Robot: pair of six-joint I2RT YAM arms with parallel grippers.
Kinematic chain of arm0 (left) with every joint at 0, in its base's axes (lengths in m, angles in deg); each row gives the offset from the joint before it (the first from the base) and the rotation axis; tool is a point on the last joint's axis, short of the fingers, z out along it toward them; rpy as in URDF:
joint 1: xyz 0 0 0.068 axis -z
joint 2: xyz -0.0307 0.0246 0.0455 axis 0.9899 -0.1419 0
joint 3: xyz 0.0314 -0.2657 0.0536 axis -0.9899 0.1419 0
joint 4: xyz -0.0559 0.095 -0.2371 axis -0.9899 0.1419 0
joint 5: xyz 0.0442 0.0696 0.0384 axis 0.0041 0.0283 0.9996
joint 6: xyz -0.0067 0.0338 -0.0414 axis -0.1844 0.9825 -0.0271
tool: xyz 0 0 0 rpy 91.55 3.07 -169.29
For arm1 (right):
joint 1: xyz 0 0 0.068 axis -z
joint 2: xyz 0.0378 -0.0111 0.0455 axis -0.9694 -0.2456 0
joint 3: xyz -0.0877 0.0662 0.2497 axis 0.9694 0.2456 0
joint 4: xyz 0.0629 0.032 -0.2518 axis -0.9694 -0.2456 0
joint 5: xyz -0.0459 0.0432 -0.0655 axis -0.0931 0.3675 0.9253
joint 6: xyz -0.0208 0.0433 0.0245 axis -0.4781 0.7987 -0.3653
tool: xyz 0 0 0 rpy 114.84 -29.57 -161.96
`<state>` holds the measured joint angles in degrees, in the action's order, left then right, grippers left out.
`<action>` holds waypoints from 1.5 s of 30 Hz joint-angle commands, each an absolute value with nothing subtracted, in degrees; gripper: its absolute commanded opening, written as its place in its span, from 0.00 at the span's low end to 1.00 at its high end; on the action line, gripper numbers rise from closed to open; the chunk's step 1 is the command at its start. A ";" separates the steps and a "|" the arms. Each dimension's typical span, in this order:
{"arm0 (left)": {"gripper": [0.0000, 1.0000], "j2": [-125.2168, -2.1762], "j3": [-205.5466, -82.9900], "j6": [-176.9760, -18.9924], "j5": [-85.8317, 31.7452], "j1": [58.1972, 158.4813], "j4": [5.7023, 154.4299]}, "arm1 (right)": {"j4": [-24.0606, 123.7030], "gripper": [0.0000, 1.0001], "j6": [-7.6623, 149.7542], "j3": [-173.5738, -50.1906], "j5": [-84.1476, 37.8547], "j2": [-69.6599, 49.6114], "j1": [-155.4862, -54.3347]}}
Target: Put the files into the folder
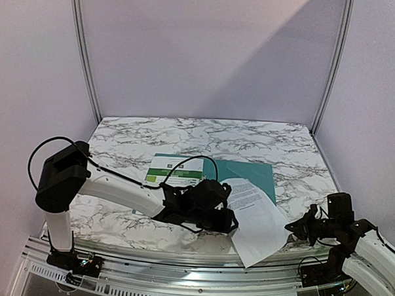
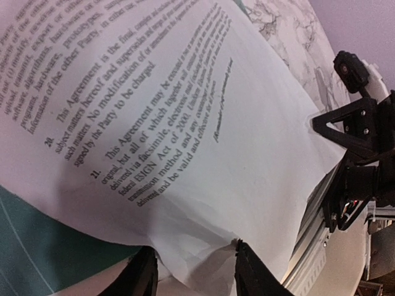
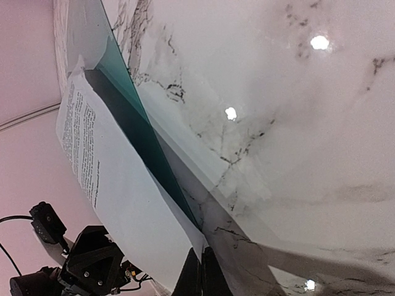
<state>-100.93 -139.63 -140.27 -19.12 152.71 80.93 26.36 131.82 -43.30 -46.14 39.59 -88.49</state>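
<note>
The white file sheet (image 1: pixel 260 223) with black text lies bowed over the teal folder (image 1: pixel 252 173) and hangs past the table's front edge. The green-headed file sheet (image 1: pixel 173 168) lies flat on the folder's left half. My left gripper (image 1: pixel 232 223) is at the white sheet's left edge. In the left wrist view its jaws (image 2: pixel 194 271) stand apart, and the crumpled edge of the sheet (image 2: pixel 247 123) lies between them, in front of the folder (image 2: pixel 43 246). My right gripper (image 1: pixel 291 227) is shut (image 3: pixel 202 268) on the corner of the white sheet (image 3: pixel 123 197), which is lifted off the folder (image 3: pixel 133 123).
The marble table (image 1: pixel 185 131) is bounded by purple walls behind and at both sides. A metal rail (image 1: pixel 179 278) runs along the front edge below the overhanging sheet. The two arms face each other closely across the sheet.
</note>
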 commanded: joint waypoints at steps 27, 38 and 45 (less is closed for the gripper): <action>0.00 -97.38 -134.58 -146.43 -13.60 153.73 74.39 | 25.83 0.00 131.65 -39.95 -46.87 39.97 -88.30; 0.00 -95.96 -135.99 -142.48 -13.17 152.44 81.99 | 25.68 0.20 129.75 -38.47 -48.97 40.50 -88.35; 0.00 -93.27 -133.20 -143.10 -13.60 151.45 86.47 | 25.64 0.39 126.01 -39.61 -50.96 39.35 -88.33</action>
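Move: The loose text sheet is already at the left gripper: its left edge lies buckled between the half-open fingers, while its middle is about 6 cm to the right, 1 cm ahead and 3 cm below. The open folder's middle lies some 10 cm ahead and 7 cm left of this gripper, the green-banded file about 13 cm ahead and 18 cm left. The right gripper still pinches the sheet's right corner, with the sheet's middle about 9 cm left of it, 1 cm ahead and 2 cm below. Shut the left gripper on the sheet's left edge, easing about 1 cm forward with a slight counter-clockwise turn, then pull the pinched edge some 3 cm to the left. Keep the right gripper nearly in place with its hold on the right corner, and open its fingers about a third of the way late in that pull to release the corner. ##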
